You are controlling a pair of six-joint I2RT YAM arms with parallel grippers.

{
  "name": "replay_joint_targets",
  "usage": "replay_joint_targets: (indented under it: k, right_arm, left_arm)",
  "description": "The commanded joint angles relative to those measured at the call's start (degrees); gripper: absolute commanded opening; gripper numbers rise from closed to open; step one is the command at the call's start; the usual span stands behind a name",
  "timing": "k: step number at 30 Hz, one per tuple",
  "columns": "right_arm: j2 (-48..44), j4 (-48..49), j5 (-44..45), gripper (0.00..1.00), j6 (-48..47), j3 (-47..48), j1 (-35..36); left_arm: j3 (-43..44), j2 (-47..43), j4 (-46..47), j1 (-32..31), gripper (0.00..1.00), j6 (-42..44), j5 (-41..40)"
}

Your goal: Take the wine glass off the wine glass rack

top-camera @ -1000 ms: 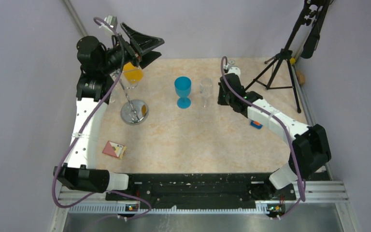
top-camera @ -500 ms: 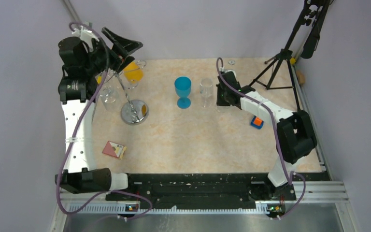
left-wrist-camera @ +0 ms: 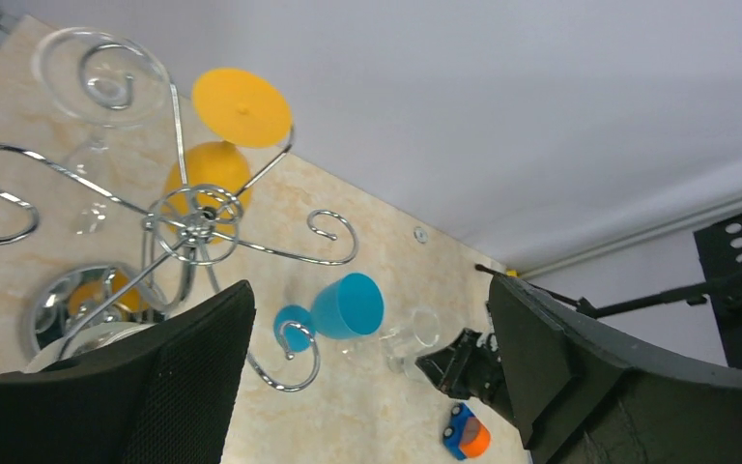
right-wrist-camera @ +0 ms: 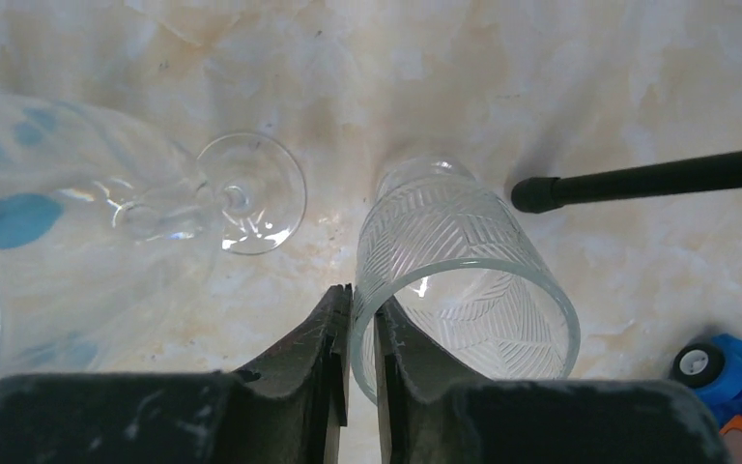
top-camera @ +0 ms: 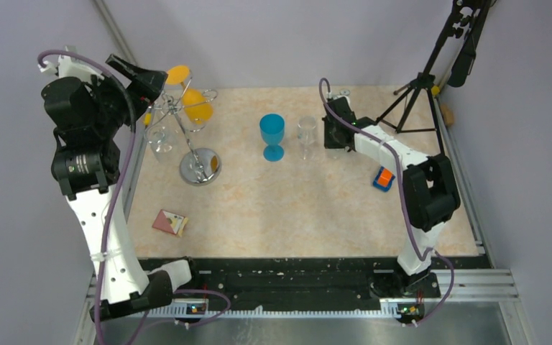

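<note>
The wine glass rack (top-camera: 200, 167) stands at the far left on its round chrome base, its curled arms spreading from a hub (left-wrist-camera: 193, 222). An orange wine glass (top-camera: 198, 106) hangs upside down from one arm, its foot uppermost (left-wrist-camera: 242, 106). A clear wine glass (top-camera: 159, 136) hangs from another arm (left-wrist-camera: 97, 87). My left gripper (top-camera: 144, 77) is raised to the left of the rack top, open and empty (left-wrist-camera: 367, 377). My right gripper (top-camera: 333, 133) is low at the far centre. Its jaws (right-wrist-camera: 362, 309) pinch the wall of a patterned glass tumbler (right-wrist-camera: 464, 280).
A blue goblet (top-camera: 272, 133) and a clear stemmed glass (top-camera: 306, 135) stand on the table between the rack and my right gripper. A black tripod (top-camera: 417, 93) stands at the far right, one foot (right-wrist-camera: 531, 193) near the tumbler. A blue-orange toy car (top-camera: 382, 178) and a small card (top-camera: 169, 223) lie nearer.
My left arm has swung to the left, off the orange glass, still open. My right arm's elbow has moved farther away while its gripper stays at the tumbler.
</note>
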Motion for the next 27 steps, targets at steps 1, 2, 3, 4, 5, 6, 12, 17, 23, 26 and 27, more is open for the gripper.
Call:
replay_joint_targets:
  k: [1,2,3,4,5,6,12,17,23,26,27]
  right_arm:
    - [2.3,-1.3,-0.8,0.21,-2.3,5.0,-1.7]
    - [2.7,-2.0,-1.6,0.26,-2.4,5.9,-2.0]
    - [3.0,-2.4,-2.3,0.29,-2.6,6.6,-2.3]
    - [3.2,-2.8,-2.8,0.3,-2.8,7.2,-2.6]
    - [3.3,-3.0,-3.1,0.32,-2.9,7.8,-2.9]
    - [3.3,-3.3,-3.4,0.33,-2.9,8.3,-3.2]
    - [3.2,-4.4,-5.8,0.4,-4.0,11.5,-4.3]
    - [0.5,-3.4,-10.5,0.48,-3.3,12.4,-5.1]
    - [-4.0,2.1,-18.7,0.54,1.7,9.0,-7.7]
    - [-6.3,3.8,-19.2,0.56,2.7,6.9,-7.9]
    - [-6.8,4.4,-19.4,0.56,3.2,6.2,-8.0]
  left_arm:
    - [1.3,-0.8,-3.2,1.0,0.94,2.8,-7.4]
    - [1.2,-0.9,-3.5,1.1,0.94,2.7,-8.0]
    - [1.1,-1.1,-3.7,1.2,0.94,2.8,-8.7]
    - [0.8,-1.3,-3.8,1.3,0.94,2.8,-9.7]
    - [0.5,-1.6,-3.8,1.3,0.94,2.9,-10.5]
    - [0.4,-1.8,-3.9,1.4,0.94,2.9,-11.4]
    - [-0.5,-2.4,-5.5,1.7,0.94,2.1,-14.4]
    - [-4.4,-5.7,-7.5,1.8,0.95,1.7,-19.5]
    - [-3.8,-7.5,-14.3,1.9,0.95,3.0,-27.5]
    - [-4.1,-7.9,-16.4,1.8,0.95,2.1,-26.2]
    - [-4.1,-7.8,-17.0,1.9,0.93,1.9,-25.2]
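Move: Pinched by its rim in the right fingers, the patterned glass has its middle about 3 cm to the right and 5 cm below that hand; the clear wine glass stands some 5 cm to the hand's left, the blue one about 14 cm left, and a tripod foot roughly 7 cm right. From the open left hand, the clear glass hanging on the rack's near side is some 20 cm below, 2 cm back and 3 cm left, with the rack's hub 7 cm ahead, 14 cm down. Letting go of the patterned glass, the right fingers spread from nearly shut to about half open while the hand eases some 3 cm forward, then climbs about 6 cm clear of the rim, rolling its left side up. The left hand, still wide open, swings left, down and back towards the hanging glass, about 10 cm in all, turning some 25 degrees counter-clockwise and tipping its fingers down. ##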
